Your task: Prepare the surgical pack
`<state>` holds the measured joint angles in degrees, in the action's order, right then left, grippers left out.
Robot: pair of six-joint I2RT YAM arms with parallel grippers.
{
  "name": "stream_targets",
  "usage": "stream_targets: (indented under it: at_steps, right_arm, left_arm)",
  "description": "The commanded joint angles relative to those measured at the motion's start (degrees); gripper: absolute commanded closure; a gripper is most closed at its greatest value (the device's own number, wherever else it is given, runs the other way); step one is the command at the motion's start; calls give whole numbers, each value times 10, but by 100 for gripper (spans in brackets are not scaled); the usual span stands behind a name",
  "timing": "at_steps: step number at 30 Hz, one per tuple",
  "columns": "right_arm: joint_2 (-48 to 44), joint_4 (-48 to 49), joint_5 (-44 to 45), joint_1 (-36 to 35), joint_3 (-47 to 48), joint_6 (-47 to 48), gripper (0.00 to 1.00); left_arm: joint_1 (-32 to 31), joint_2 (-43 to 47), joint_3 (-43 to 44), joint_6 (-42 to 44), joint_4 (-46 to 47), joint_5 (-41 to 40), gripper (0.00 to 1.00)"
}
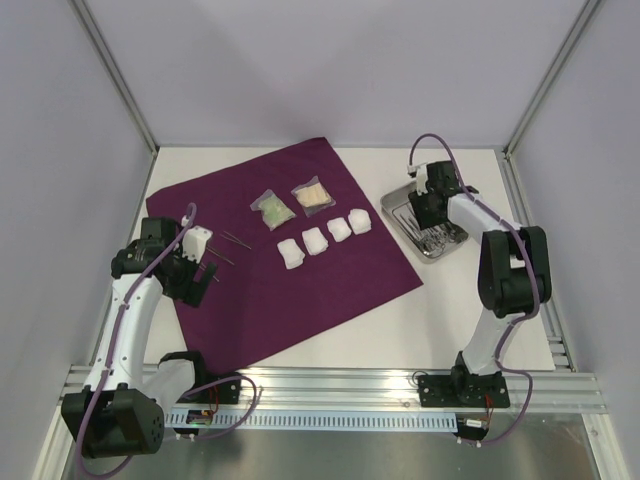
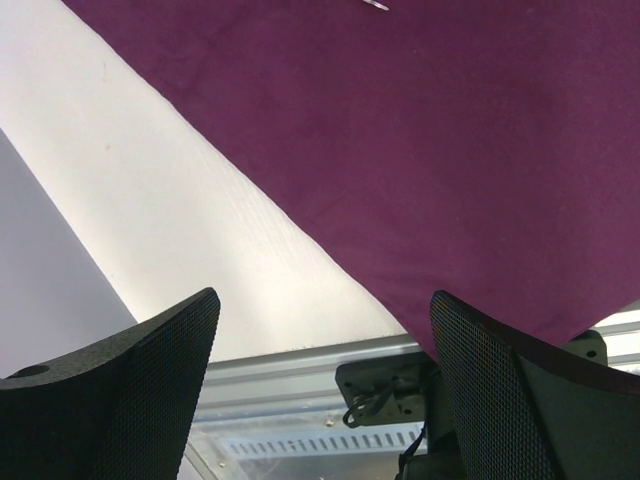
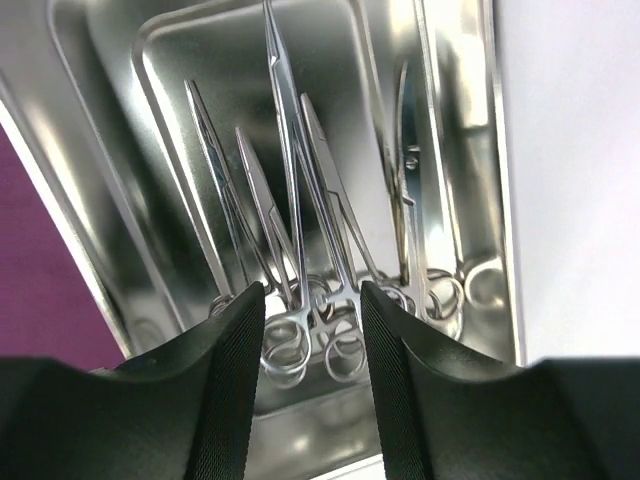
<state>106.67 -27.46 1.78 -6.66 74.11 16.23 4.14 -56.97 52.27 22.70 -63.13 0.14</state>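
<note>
The deep-purple cloth (image 1: 300, 270) (image 2: 450, 150) lies spread on the white table. Several white gauze pads (image 1: 315, 241) sit on it in a diagonal row, with two clear packets (image 1: 268, 207) (image 1: 312, 194) behind them. Three thin steel instruments (image 1: 235, 240) lie on the cloth's left part. The steel tray (image 1: 448, 240) (image 3: 470, 150) stands right of the cloth with several scissor-like instruments (image 3: 300, 200) in it. My right gripper (image 1: 432, 222) (image 3: 312, 290) hangs open just above their finger rings, holding nothing. My left gripper (image 1: 200, 288) (image 2: 322, 300) is wide open and empty over the cloth's left edge.
An aluminium rail (image 1: 350, 385) (image 2: 300, 360) with the arm bases runs along the near table edge. Grey walls and slanted frame posts (image 1: 120, 80) close in the back and sides. White tabletop (image 1: 440, 310) shows between the cloth and the right arm's base.
</note>
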Motion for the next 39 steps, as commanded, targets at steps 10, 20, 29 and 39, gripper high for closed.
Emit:
stream_targets:
  at_steps: [10,20,29,39]
  right_arm:
    - [-226,36,195,-213,-25,-276,51]
    - [-185,69,227,-390,-51,-356,52]
    - [-154,87,219,-413,-101,-378,53]
    - [-144,90,223,-412,-120,-372,53]
  left_arm:
    - [-1,-67,136,-109,76,-65,10]
    - [0,-116,119,-433,100,-84,28]
    - [0,-267,101,-499,155,-76,30]
    - [-1,-409,137,-521,172,-72,37]
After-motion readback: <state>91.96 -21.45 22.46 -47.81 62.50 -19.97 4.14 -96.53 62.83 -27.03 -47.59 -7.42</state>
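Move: The small tweezers, nearest of three pairs, lie about 14 cm straight ahead of the left hand and 12 cm below; the middle tweezers are 18 cm ahead and 3 cm right, the far tweezers 22 cm ahead and 7 cm right. From the right hand, low over the tray, the third gauze stack from the left is some 23 cm left and 2 cm ahead, 4 cm below; the fourth stack is 17 cm left and 5 cm ahead. Towards the small tweezers the left hand arcs forward about 10 cm, first rising, then sinking well below its start height, turning some 50 degrees counter-clockwise while its fingers narrow but stay apart. The empty right hand lifts out over the tray, swings left and back towards the cloth just short of the gauze stacks, sinks again and eases to a stop, fingers half open. ##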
